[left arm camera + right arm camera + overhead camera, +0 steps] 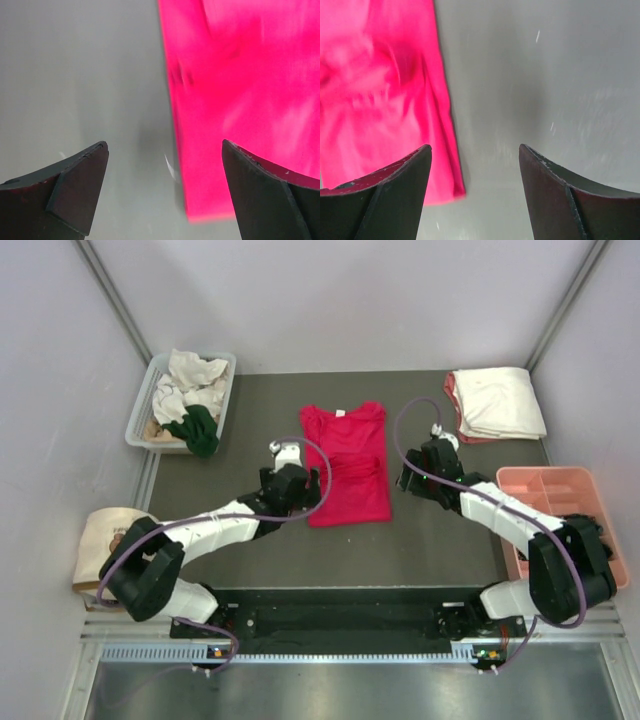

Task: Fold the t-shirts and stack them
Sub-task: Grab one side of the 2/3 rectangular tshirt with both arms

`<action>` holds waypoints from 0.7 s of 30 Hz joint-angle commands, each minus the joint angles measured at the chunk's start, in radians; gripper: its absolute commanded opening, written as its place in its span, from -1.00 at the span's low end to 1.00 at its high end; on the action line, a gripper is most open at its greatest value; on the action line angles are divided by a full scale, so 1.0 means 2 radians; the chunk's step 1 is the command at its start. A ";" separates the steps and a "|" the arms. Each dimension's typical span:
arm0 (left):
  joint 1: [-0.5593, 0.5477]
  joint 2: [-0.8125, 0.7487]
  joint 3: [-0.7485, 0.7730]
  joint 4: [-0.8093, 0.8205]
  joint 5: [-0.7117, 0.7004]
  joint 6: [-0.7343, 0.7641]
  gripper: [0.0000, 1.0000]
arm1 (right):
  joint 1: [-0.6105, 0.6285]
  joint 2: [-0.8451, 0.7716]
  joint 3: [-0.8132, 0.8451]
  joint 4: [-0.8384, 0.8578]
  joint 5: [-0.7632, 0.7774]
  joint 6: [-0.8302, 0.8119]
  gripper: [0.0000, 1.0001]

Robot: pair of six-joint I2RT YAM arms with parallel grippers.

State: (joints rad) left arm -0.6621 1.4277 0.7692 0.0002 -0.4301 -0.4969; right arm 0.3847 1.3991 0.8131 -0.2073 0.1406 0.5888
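Observation:
A crimson-red t-shirt (346, 465) lies flat mid-table as a narrow strip, its neck label toward the far side. My left gripper (297, 480) hovers at its left edge, open and holding nothing. The left wrist view shows that gripper (165, 145) over bare table, with the red cloth (240, 100) and one corner to the right. My right gripper (413, 476) is open beside the shirt's right edge. In the right wrist view this gripper (475, 147) is empty, and the red shirt (375, 100) lies to its left. Folded cream-white and salmon-pink t-shirts (497, 402) are stacked at the back right.
A grey basket (140, 405) at the back left holds crumpled cream-white, tan and dark green shirts (198, 430). A pink compartment tray (560, 502) sits at the right edge. A beige round bag (104, 540) lies off the table's left side.

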 commanded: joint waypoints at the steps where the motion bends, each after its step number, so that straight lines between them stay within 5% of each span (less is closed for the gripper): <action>1: -0.049 -0.040 -0.052 -0.016 -0.013 -0.068 0.98 | 0.021 -0.061 -0.056 0.017 -0.028 0.018 0.41; 8: -0.079 -0.043 -0.105 -0.004 -0.021 -0.110 0.98 | 0.046 -0.080 -0.125 0.060 -0.058 0.048 0.40; 21: -0.089 0.002 -0.102 0.050 -0.005 -0.113 0.95 | 0.058 0.001 -0.142 0.159 -0.113 0.066 0.38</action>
State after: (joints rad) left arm -0.8307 1.4048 0.5587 0.0208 -0.4488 -0.7090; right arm 0.4889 1.3525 0.5228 0.0570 -0.0547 0.7113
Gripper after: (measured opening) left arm 0.985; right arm 0.692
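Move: The red t-shirt's near left corner, at the end of its folded lower edge, lies about 11 cm back from the left hand, 4 cm to its right and some 10 cm below. The near right corner is roughly 10 cm back from the right hand, 8 cm to its left and 9 cm down. The flap edge across the shirt's middle lies about 2 cm ahead and 14 cm right of the left hand, or 2 cm ahead and 16 cm left of the right hand. Draw both open grippers back and down towards the shirt's two near corners. Bring the left one about 8 cm back and 6 cm down, tipping its fingers slightly downward. Take the right one back and down too, then swing it some 5 cm left towards its corner, rolling its left side up and turning it slightly counter-clockwise. Keep the fingers open, not yet gripping. ##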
